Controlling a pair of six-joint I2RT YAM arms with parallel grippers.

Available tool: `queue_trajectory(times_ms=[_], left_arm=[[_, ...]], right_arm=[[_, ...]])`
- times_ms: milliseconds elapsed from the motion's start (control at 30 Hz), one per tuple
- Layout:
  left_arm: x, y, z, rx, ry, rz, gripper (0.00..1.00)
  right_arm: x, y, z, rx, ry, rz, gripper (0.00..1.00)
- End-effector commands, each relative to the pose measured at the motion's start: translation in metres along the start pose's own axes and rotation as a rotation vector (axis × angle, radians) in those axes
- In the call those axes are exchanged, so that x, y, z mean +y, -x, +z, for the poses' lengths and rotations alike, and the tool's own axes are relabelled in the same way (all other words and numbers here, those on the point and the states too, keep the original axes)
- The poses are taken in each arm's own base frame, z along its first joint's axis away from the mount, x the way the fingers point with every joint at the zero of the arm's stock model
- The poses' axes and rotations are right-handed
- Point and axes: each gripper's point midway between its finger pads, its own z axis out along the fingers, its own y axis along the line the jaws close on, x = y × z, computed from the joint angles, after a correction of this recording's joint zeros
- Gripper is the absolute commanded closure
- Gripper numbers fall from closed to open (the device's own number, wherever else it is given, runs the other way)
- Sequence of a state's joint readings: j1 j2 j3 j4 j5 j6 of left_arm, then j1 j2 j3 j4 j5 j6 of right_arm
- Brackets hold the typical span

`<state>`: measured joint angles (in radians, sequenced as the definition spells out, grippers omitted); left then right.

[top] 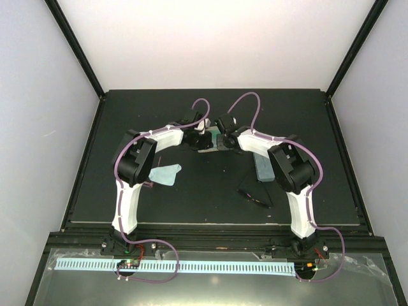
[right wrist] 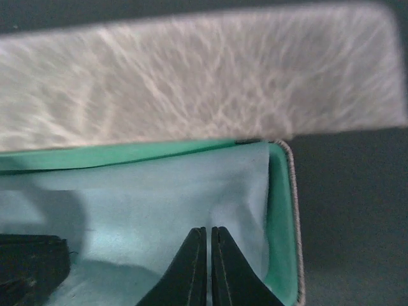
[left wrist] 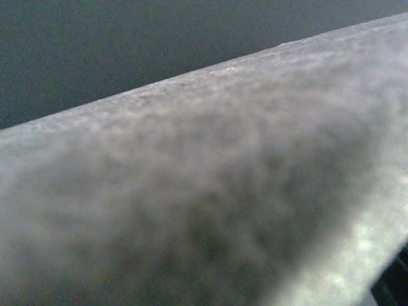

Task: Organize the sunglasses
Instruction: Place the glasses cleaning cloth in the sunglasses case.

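Note:
One pair of sunglasses (top: 255, 193) with a thin frame lies on the dark mat, right of centre, away from both grippers. Both arms meet over an open beige-grey case (top: 215, 144) at mid-table. In the right wrist view the case shows its green lining (right wrist: 282, 223), a light blue cloth (right wrist: 159, 197) lying inside, and its raised felt lid (right wrist: 191, 76). My right gripper (right wrist: 208, 231) is shut, its tips down at the cloth. The black shape (right wrist: 29, 268) over the case at lower left is my left gripper's fingertip. My left gripper (top: 203, 135) is by the lid (left wrist: 210, 191), which blurs out its view.
A second light blue cloth (top: 166, 173) lies on the mat beside the left arm. A blue-grey oblong case (top: 263, 167) lies under the right arm's forearm. Black rails and white walls edge the mat on the sides and back.

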<state>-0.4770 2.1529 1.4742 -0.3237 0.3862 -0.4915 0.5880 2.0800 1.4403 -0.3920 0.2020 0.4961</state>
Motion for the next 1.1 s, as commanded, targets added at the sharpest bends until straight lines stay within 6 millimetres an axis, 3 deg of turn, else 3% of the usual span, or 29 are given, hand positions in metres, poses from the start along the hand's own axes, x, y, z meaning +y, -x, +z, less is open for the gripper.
queue_trajectory(times_ms=[0,167,300,533,700,867,1067], left_arm=[[0.012,-0.012,0.0,0.021,0.041,-0.01,0.98],[0.043,-0.02,-0.008,0.012,0.2,-0.034,0.98],[0.048,-0.022,-0.013,0.011,0.236,-0.031,0.99],[0.015,-0.015,-0.034,-0.015,0.115,0.019,0.95],[-0.011,-0.004,-0.065,-0.072,0.056,0.055,0.87],[-0.021,-0.007,-0.105,-0.149,0.05,0.064,0.79],[-0.021,-0.048,-0.142,-0.187,0.002,0.053,0.7]], right_arm=[[-0.002,0.01,0.016,-0.055,-0.029,0.01,0.94],[-0.032,0.014,0.02,-0.093,-0.193,0.031,0.93],[-0.051,0.021,0.008,-0.144,-0.284,0.069,0.89],[-0.032,0.029,-0.014,-0.142,-0.162,0.059,0.73],[-0.028,0.028,-0.056,-0.155,-0.067,0.071,0.61],[-0.055,-0.005,-0.096,-0.118,-0.096,0.067,0.48],[-0.114,-0.078,-0.133,-0.042,-0.227,0.09,0.44]])
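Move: The cleaning cloth lies in the open case's tray, right under both hands: its middle about 2 cm right, 1 ahead and 1 below the left hand, some 3 cm left and 2 below the right hand, and level with it fore and aft. The case's raised lid stands roughly 5 cm ahead of the cloth's middle. The grey case is about 15 cm right of the right hand and 6 back; a second cloth lies some 16 cm left of the left hand and 10 back. The cloth is smoothed towards both ends of the tray: the right hand's shut fingers dip about 2 cm, then go forward and right, while the left's slide some 3 cm left, barely sinking. Both then come off it, rising and drawing back and outward, the right about 8 cm back and its fingers opening past half, the left climbing 10 cm and opening a little. ##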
